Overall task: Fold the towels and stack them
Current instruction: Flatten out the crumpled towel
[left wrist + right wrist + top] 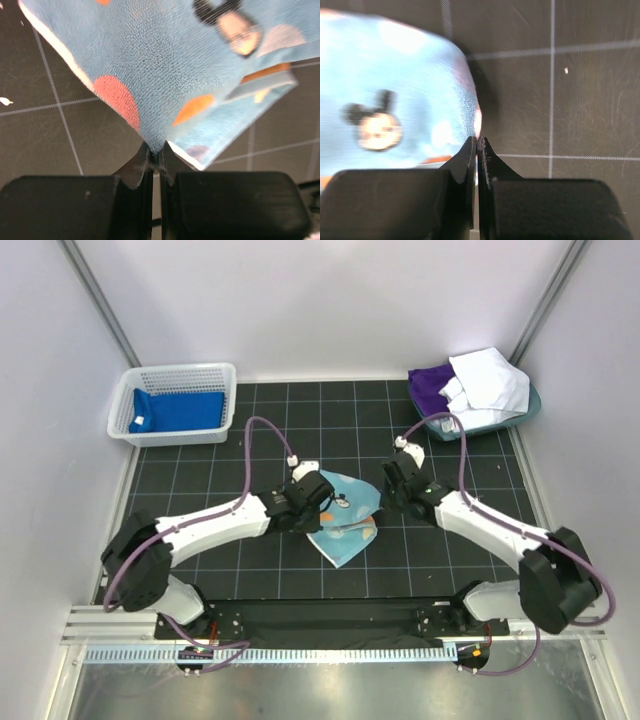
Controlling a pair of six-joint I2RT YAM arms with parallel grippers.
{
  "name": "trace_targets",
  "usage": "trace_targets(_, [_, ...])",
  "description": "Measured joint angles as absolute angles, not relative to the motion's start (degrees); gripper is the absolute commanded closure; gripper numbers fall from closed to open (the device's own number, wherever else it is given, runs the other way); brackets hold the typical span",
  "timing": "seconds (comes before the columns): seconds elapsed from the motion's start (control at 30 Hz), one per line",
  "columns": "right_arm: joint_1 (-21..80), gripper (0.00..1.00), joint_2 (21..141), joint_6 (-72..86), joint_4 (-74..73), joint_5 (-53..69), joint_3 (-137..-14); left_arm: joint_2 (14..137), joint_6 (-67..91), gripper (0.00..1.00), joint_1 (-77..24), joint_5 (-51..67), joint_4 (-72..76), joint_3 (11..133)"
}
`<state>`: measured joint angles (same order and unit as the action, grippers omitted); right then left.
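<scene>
The polka-dot towel [345, 525], pale blue with orange spots, lies crumpled in the middle of the black grid mat. My left gripper [318, 495] is shut on a bunched corner of the towel [165, 65], and the cloth rises out of the tips of the gripper [156, 150]. On the towel's right side, my right gripper [386, 490] has its jaws pressed together [477, 141] just where the towel's edge [395, 100] meets the tips. A blue towel [180, 410] lies in the white basket. Purple [432, 388] and white [488, 380] towels are heaped in the teal tub.
The white mesh basket [175, 435] stands at the back left of the mat. The teal tub [520, 415] is at the back right. White walls close in on both sides, and a metal rail [330, 650] runs along the near edge.
</scene>
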<state>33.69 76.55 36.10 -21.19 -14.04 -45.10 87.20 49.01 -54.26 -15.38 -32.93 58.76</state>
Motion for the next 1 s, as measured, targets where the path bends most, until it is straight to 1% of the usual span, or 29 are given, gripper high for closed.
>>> trace_targets(0.33, [34.0, 0.99, 62.4, 35.9, -28.7, -12.3, -52.2, 74.7, 48.2, 1.0, -54.3, -16.1, -39.3, 64.8])
trace_targets(0.43, [34.1, 0.99, 61.6, 35.6, -31.1, -11.7, -57.3, 73.6, 47.2, 1.0, -53.4, -17.6, -41.5, 70.3])
trace_targets(0.5, [34.1, 0.99, 63.5, 34.6, -32.8, -11.6, -63.5, 74.1, 46.0, 1.0, -51.7, -18.0, -41.8, 74.7])
trace_targets(0.6, [33.1, 0.99, 69.4, 32.5, -33.2, -11.1, -74.0, 76.5, 44.7, 1.0, -46.2, -17.4, -41.7, 81.8])
trace_targets(0.77, [27.1, 0.99, 87.4, 28.6, -33.7, -7.7, -96.4, 86.7, 42.3, 1.0, -34.4, -14.5, -39.3, 95.2])
trace_targets(0.83, [24.1, 0.99, 96.4, 27.4, -35.2, -6.2, -107.6, 93.4, 40.7, 1.0, -29.5, -11.8, -39.3, 103.7])
trace_targets(0.93, [20.7, 0.99, 109.8, 26.0, -38.1, -4.4, -127.9, 102.4, 39.5, 1.0, -24.8, -6.9, -38.8, 116.4])
trace_targets(1.0, [19.3, 0.99, 116.6, 25.4, -40.3, -3.5, -140.4, 108.4, 38.8, 1.0, -22.3, -3.4, -38.7, 126.2])
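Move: Both hands already pinch the crumpled towel by its edge, some 7 cm above the table. Its middle lies about 8 cm to the right of the left hand, 4 cm farther out and 5 cm lower; from the right hand it is 8 cm to the left, 2 cm back and 5 cm lower. The white basket stands roughly 33 cm ahead and 34 cm left of the left hand, and the towel bin about 28 cm ahead and 24 cm right of the right hand. Still pinching the towel between shut fingers, both hands haul it up together, first almost straight up for a dozen centimetres, then up and fast forward towards the far side of the table, ending about 30 cm higher and over 25 cm farther out. The left hand also drifts about 5 cm left, and both wrists tip the fingertips upward and outward by some 30 degrees. ##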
